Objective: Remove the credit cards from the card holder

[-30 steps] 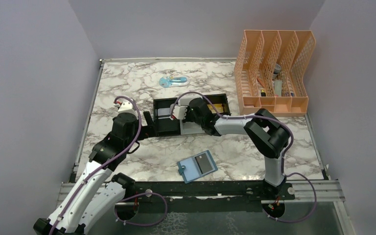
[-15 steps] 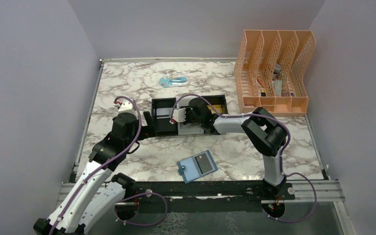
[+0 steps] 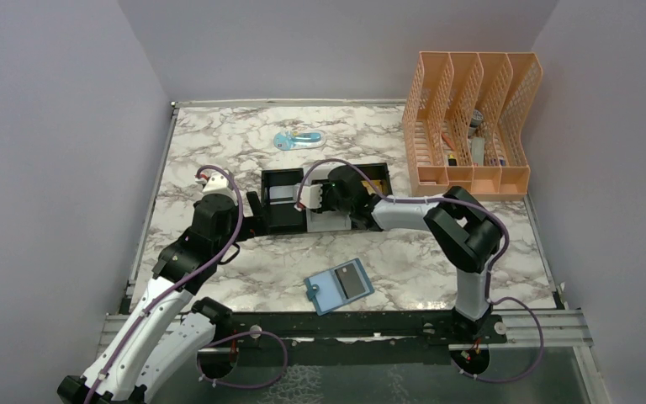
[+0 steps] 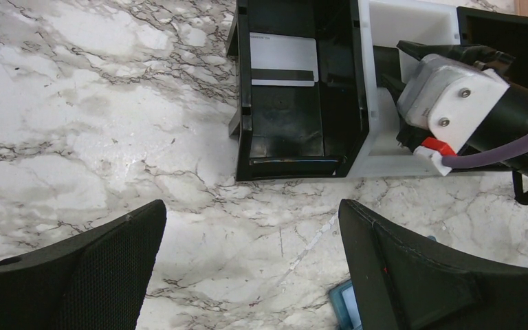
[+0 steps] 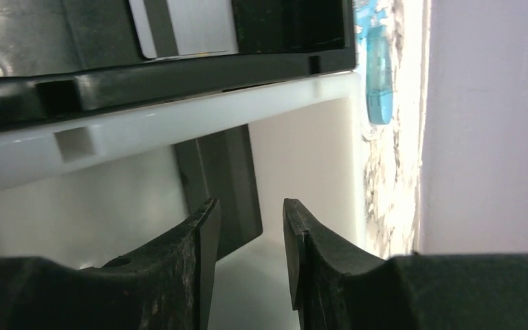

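The teal-blue card holder (image 3: 330, 290) lies open near the front edge with a dark card (image 3: 353, 280) on its right half; one of its corners (image 4: 344, 302) shows in the left wrist view. My right gripper (image 5: 247, 213) is open inside the white middle compartment of the tray (image 3: 368, 167), nothing between its fingers. A dark grey card (image 5: 223, 172) leans there beside its left finger. A white card with a black stripe (image 4: 282, 58) lies in the black left compartment. My left gripper (image 4: 251, 213) hovers wide open over bare marble just left of the tray (image 4: 361, 103).
A peach file rack (image 3: 471, 126) with small items stands at the back right. A small blue object (image 3: 296, 140) lies behind the tray. Something yellow (image 3: 376, 183) sits in the tray's right compartment. Purple walls close in on three sides.
My right gripper has gone from shut to open, letting go of the dark grey card in the white compartment. The left arm has not moved.
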`<state>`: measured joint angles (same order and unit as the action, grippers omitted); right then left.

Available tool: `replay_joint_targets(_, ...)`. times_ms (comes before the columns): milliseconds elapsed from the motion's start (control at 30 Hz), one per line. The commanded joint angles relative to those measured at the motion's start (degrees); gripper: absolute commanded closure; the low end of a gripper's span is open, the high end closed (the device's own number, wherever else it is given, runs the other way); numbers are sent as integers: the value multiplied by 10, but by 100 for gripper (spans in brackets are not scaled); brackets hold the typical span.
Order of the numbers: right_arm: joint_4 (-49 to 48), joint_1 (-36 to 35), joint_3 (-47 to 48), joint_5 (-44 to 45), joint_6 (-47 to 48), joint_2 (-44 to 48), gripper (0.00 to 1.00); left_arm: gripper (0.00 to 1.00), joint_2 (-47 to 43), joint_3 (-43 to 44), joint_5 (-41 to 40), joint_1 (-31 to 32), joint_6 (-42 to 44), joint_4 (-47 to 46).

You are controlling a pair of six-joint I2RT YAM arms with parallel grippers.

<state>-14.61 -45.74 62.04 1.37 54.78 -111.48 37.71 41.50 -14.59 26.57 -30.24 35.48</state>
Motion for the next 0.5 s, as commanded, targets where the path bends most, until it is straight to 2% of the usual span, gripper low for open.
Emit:
replay_joint_targets(0, -18, 4, -10, -15, -31, 37, 60, 1, -1, -6, -4, -2, 5, 2)
replay_joint_targets(133, -46, 4, -19, -10, -50, 53, 59, 1, 0, -7, -1, -2, 5, 1)
replay_joint_targets(233, -75, 4, -26, 10, -100, 73, 59, 1, 4, -7, 1, -2, 5, 0)
replay_joint_targets(333, -113, 4, -51, 35, -194, 118, 59, 1, 4, -8, 4, -2, 6, -1)
replay_joint_targets(467, -160, 4, -142, 61, -408, 229, 59, 1, -4, -11, 22, -2, 11, -9)
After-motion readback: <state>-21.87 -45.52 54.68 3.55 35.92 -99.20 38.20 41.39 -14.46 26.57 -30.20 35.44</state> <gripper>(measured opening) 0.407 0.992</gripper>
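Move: The right hand, fingers parted and empty, is inside the white tray, with the black card about 3 cm below it and perhaps 1 cm left. The silver card in the left black tray is some 10 cm left and 1 cm back; the gold card is about 10 cm right, level with the hand. The card holder lies roughly 25 cm back and 3 cm right. From the left hand, the black card is about 15 cm ahead, 17 cm right and well below. Leaving the black card, the right hand lifts out of the white tray, about 7 cm up, almost straight at first. It then speeds up and draws slightly back and to the right, rolling its left side up some 20 degrees and turning a little clockwise. Its fingers stay partly open, with nothing between them. ##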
